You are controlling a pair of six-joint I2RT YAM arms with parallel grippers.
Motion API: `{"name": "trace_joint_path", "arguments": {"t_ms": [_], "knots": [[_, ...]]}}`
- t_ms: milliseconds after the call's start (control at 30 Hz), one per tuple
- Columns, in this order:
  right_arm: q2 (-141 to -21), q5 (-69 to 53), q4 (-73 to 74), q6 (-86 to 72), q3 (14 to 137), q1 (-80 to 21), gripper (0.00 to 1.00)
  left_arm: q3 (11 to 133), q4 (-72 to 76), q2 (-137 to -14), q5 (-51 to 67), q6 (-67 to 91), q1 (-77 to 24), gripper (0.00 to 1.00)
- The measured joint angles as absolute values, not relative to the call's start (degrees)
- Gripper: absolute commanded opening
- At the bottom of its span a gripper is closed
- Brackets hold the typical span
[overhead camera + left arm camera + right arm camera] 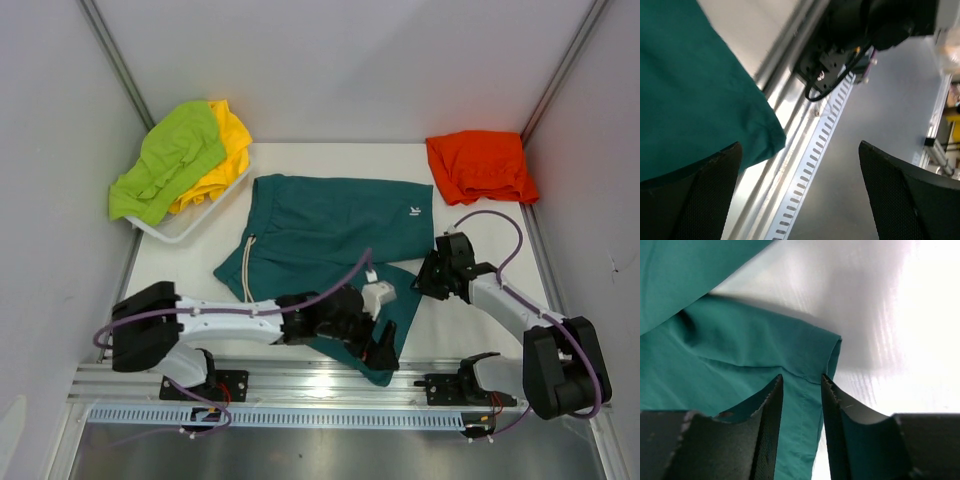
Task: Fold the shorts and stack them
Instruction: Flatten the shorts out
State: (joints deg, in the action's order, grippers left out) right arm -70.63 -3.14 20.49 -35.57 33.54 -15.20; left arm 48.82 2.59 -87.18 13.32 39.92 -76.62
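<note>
The teal green shorts (330, 225) lie spread across the middle of the table, white drawstring (247, 268) at their left. My left gripper (385, 352) hovers at their near hem by the table's front edge. In the left wrist view it (799, 150) stands wide open with nothing between its fingers, and the teal hem (690, 90) lies to its left. My right gripper (425, 275) is at the shorts' right leg hem. Its jaws (801, 380) stand narrowly apart, straddling the hem's teal fabric (740, 355). Folded orange shorts (480, 165) lie at the back right.
Lime green shorts (165, 160) and yellow shorts (225, 150) are heaped in a white tray (190, 225) at the back left. An aluminium rail (320, 380) runs along the front edge, below the left gripper (805, 150). Grey walls close in both sides.
</note>
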Motion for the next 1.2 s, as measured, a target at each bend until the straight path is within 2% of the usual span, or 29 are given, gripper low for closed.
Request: {"name": "trace_joint_path", "arguments": {"t_ms": [67, 200, 300, 533, 767, 1033, 1200], "knots": [[-70.85, -2.39, 20.32, -35.31, 33.54, -15.05, 0.37, 47.03, 2.52, -83.37, 14.9, 39.81, -72.4, 0.99], [-72.29, -1.56, 19.88, -34.5, 33.54, -13.8, 0.2, 44.58, 0.45, -76.62, 15.64, 38.89, -67.37, 0.99], [-73.93, -1.28, 19.42, -34.26, 33.54, -12.84, 0.22, 43.05, -2.46, -72.64, 15.66, 38.0, -63.29, 0.99], [-76.2, 0.82, 19.33, -33.85, 34.72, -12.25, 0.21, 39.38, -12.19, -63.26, 11.73, 35.88, -46.0, 0.99], [-85.17, 1.52, 18.31, -32.64, 41.95, -10.66, 0.0, 38.5, -17.91, -56.49, 9.67, 34.39, -31.99, 0.99], [-96.73, 0.91, 17.02, -31.14, 53.58, -7.73, 0.0, 37.28, -22.0, -48.88, 7.35, 34.0, -22.37, 0.99], [-104.92, 2.33, 19.73, -30.39, 64.29, -5.1, 0.0, 37.28, -23.75, -47.68, 4.8, 33.91, -20.14, 0.99]]}}
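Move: The near leg's inner corner of the teal shorts lies about 2 cm ahead of the right hand, 3 cm to its right and 2 cm below; the far leg's logo is some 24 cm ahead and 6 cm right. The drawstring lies roughly 28 cm ahead of the left hand, 33 cm to its left and 10 cm below; the near leg's hem is about 5 cm back and 8 cm right of that hand. Easing right and slightly down onto the near leg's inner corner, the right hand closes its part-open fingers, pinches the cloth and drags it forward about 14 cm, drifting a little right. Meanwhile the left hand, empty and wide open, sweeps some 35 cm left and forward, away from the hem towards the drawstring, rising a little and turning about 60 degrees counter-clockwise. ##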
